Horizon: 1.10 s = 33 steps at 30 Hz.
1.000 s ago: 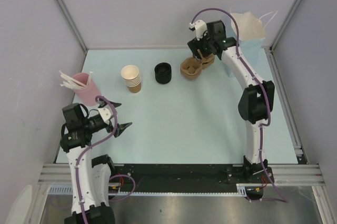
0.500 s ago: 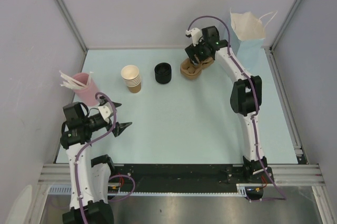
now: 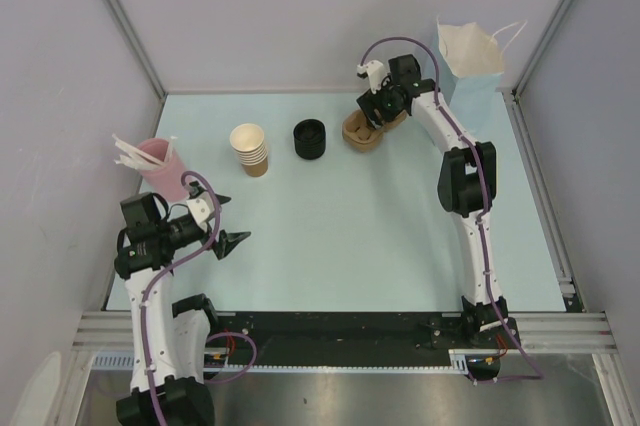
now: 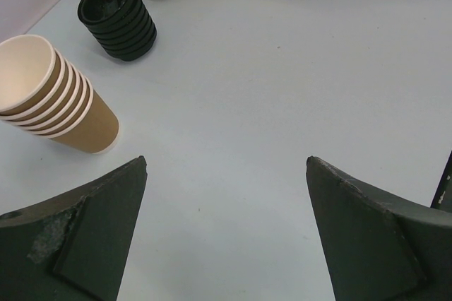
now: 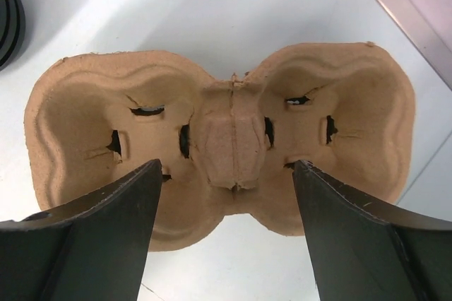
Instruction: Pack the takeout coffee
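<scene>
A single takeout coffee is out of view; the only tan cups I see are a nested stack (image 3: 250,149) (image 4: 56,103). My right gripper (image 3: 378,106) (image 5: 226,167) hangs open right over a brown pulp two-cup carrier (image 3: 360,131) (image 5: 226,124). Its fingers stand either side of the carrier's centre ridge at the near rim, and nothing is held. My left gripper (image 3: 232,219) (image 4: 226,163) is wide open above bare table at the near left, with nothing between its fingers.
A stack of black lids (image 3: 309,138) (image 4: 119,18) stands between the cup stack and the carrier. A pink cup of white stirrers (image 3: 160,166) is at the left edge. A light-blue paper bag (image 3: 472,61) stands open at the back right corner.
The right arm has come down and settled over the carrier, its jaws narrowing slightly. The left arm has barely moved.
</scene>
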### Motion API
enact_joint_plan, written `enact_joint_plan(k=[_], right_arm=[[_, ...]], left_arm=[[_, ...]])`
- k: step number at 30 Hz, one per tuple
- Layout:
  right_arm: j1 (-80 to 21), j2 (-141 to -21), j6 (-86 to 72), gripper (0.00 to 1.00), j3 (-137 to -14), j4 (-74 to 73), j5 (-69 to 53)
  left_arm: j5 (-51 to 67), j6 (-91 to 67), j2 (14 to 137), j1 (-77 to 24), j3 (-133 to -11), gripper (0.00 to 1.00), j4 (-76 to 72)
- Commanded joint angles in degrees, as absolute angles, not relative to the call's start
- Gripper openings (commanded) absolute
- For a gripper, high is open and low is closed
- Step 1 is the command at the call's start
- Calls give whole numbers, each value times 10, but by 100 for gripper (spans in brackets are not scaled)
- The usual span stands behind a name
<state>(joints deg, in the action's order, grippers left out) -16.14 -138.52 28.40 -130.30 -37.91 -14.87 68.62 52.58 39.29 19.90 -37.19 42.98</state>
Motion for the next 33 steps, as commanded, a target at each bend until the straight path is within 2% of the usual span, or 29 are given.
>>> enact_joint_plan(k=[1,11,15,19,20,23,33], right_arm=[[-160,-1395,300,79,-1332,-373,-182],[-163,-1412,300,63,-1333,-358,-178],[-163,-1407,294,50,-1332,-353,-179],[-164,-1400,290,45,-1331,-351,-182],[-164,-1397,289,41,-1329,-351,-182],[-164,-1388,285,35,-1326,-346,-182],[-160,-1351,258,36,-1308,-331,-185]], left_arm=[[703,547,395,202,-375,100,420],[697,544,401,202,-374,100,416],[698,546,403,201,-374,100,416],[698,548,403,202,-374,100,417],[699,549,403,202,-374,100,417],[699,552,403,202,-374,100,420],[700,559,402,201,-374,100,426]])
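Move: The carrier stack (pulp cup carriers) sits just under the right fingers, its middle about 1 cm ahead, 1 cm left and 3 cm below. From this hand the black lid stack stands some 17 cm left and 4 cm back, the paper cups about 33 cm left and 9 cm back, and the blue bag roughly 23 cm right and 1 cm farther out. From the left hand, the carrier stack lies about 39 cm ahead and 31 cm right. Lower the right gripper about 1.5 cm onto the raised bridge between the two wells of the carrier, edging a little left as it sinks. Then hold it nearly still, wrist still slanting down, and close the fingers from wide open to roughly 40 percent, so that the pads pinch the near end of the bridge from both sides. ##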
